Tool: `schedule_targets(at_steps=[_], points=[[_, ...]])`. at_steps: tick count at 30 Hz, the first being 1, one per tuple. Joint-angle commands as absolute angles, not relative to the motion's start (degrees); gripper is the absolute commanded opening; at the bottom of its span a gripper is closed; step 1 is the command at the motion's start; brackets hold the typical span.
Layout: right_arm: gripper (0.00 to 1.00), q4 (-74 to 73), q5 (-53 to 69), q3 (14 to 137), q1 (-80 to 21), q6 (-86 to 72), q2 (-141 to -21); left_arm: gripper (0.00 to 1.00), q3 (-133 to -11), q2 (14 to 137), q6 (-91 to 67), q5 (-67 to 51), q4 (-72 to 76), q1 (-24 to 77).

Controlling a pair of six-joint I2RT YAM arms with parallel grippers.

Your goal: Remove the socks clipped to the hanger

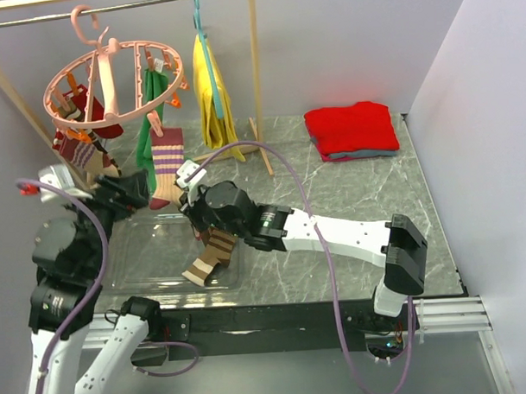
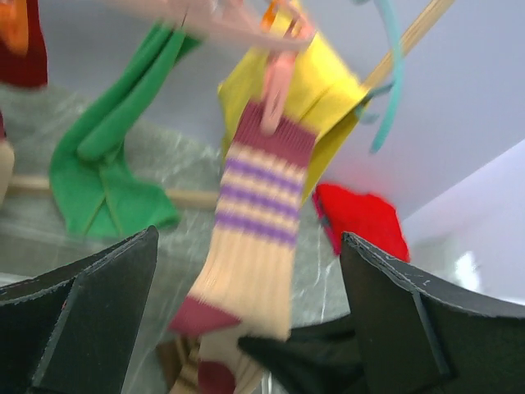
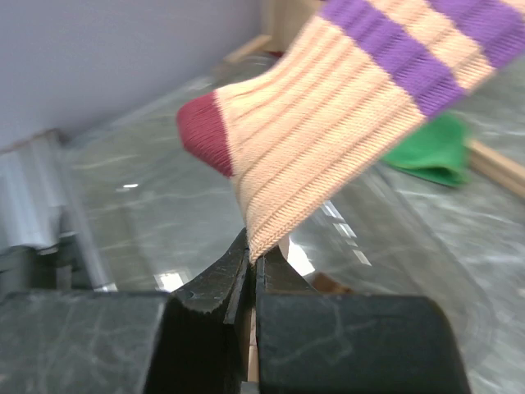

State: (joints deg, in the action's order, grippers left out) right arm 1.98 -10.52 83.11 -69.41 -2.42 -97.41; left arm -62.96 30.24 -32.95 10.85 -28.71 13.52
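The pink ring hanger (image 1: 112, 77) hangs from a rod at the top left. A beige sock with maroon and purple stripes (image 1: 165, 161) hangs from one of its clips (image 2: 277, 90). My right gripper (image 3: 253, 256) is shut on that sock's lower edge (image 3: 328, 123), near its maroon heel. My left gripper (image 2: 246, 279) stands open just left of it, and the sock (image 2: 254, 238) hangs beyond its wide-apart fingers (image 2: 107, 312). Red patterned socks (image 1: 78, 150) hang on the hanger's left side. A brown-striped sock (image 1: 211, 255) lies in the clear tray (image 1: 118, 262).
A long green cloth (image 1: 146, 136) and a yellow garment (image 1: 212, 95) on a teal hanger (image 1: 201, 26) hang behind the sock. Folded red cloth (image 1: 351, 129) lies at the back right. A wooden frame post (image 1: 257, 76) stands mid-table.
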Motion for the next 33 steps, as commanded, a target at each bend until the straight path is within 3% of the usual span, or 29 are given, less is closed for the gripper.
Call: schedule_targets(at_steps=[1,10,22,25,29,31,33], points=[[0.00,2.1,3.1,84.2,-67.4,-7.7,-93.4,0.96,-56.8,25.0,-35.2,7.0,-34.4,13.4],[0.00,5.0,23.6,85.4,-63.1,-14.0,-94.0,0.96,-52.4,20.9,-41.2,-3.6,-35.1,13.4],[0.00,8.4,29.4,84.2,-61.7,-15.4,-93.9,0.99,-52.6,23.7,-49.0,-0.2,-41.3,13.4],[0.00,8.4,30.8,84.8,-61.8,-15.5,-94.6,0.90,-51.4,22.3,-50.3,-0.2,-40.1,13.4],[0.00,7.9,32.3,85.0,-61.7,-15.2,-95.2,0.56,-51.9,18.9,-50.6,4.8,-40.1,13.4],[0.01,7.5,32.6,84.9,-61.7,-14.9,-95.3,0.51,-51.9,17.8,-50.5,6.4,-39.8,13.4],[0.02,7.4,33.1,84.7,-61.7,-14.9,-95.4,0.38,-51.8,16.7,-50.6,7.0,-39.6,13.4]])
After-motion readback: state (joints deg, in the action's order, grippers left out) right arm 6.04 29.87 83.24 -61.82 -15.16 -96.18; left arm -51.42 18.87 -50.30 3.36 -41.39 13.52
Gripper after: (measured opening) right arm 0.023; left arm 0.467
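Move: The heel of the purple-striped sock, hanging from the round hanger, is roughly 4 cm ahead of the left hand, 3 cm to its right and 12 cm below; the clip gripping its cuff stands about 11 cm ahead, 5 cm right and 6 cm above that hand. The right hand already pinches the sock's foot, with the heel some 6 cm to its left, 1 cm ahead and 2 cm higher. The brown sock lies some 18 cm below the right hand, about 2 cm back and level sideways. The right fingers keep their pinch on the striped sock's foot, drawing it about 6 cm back and a little up while the hand turns some 30 degrees counter-clockwise. The left hand drops roughly 10 cm to the heel, easing back and right as it rolls and tips its fingers down, then closes to about half open around the heel, rising slightly. ##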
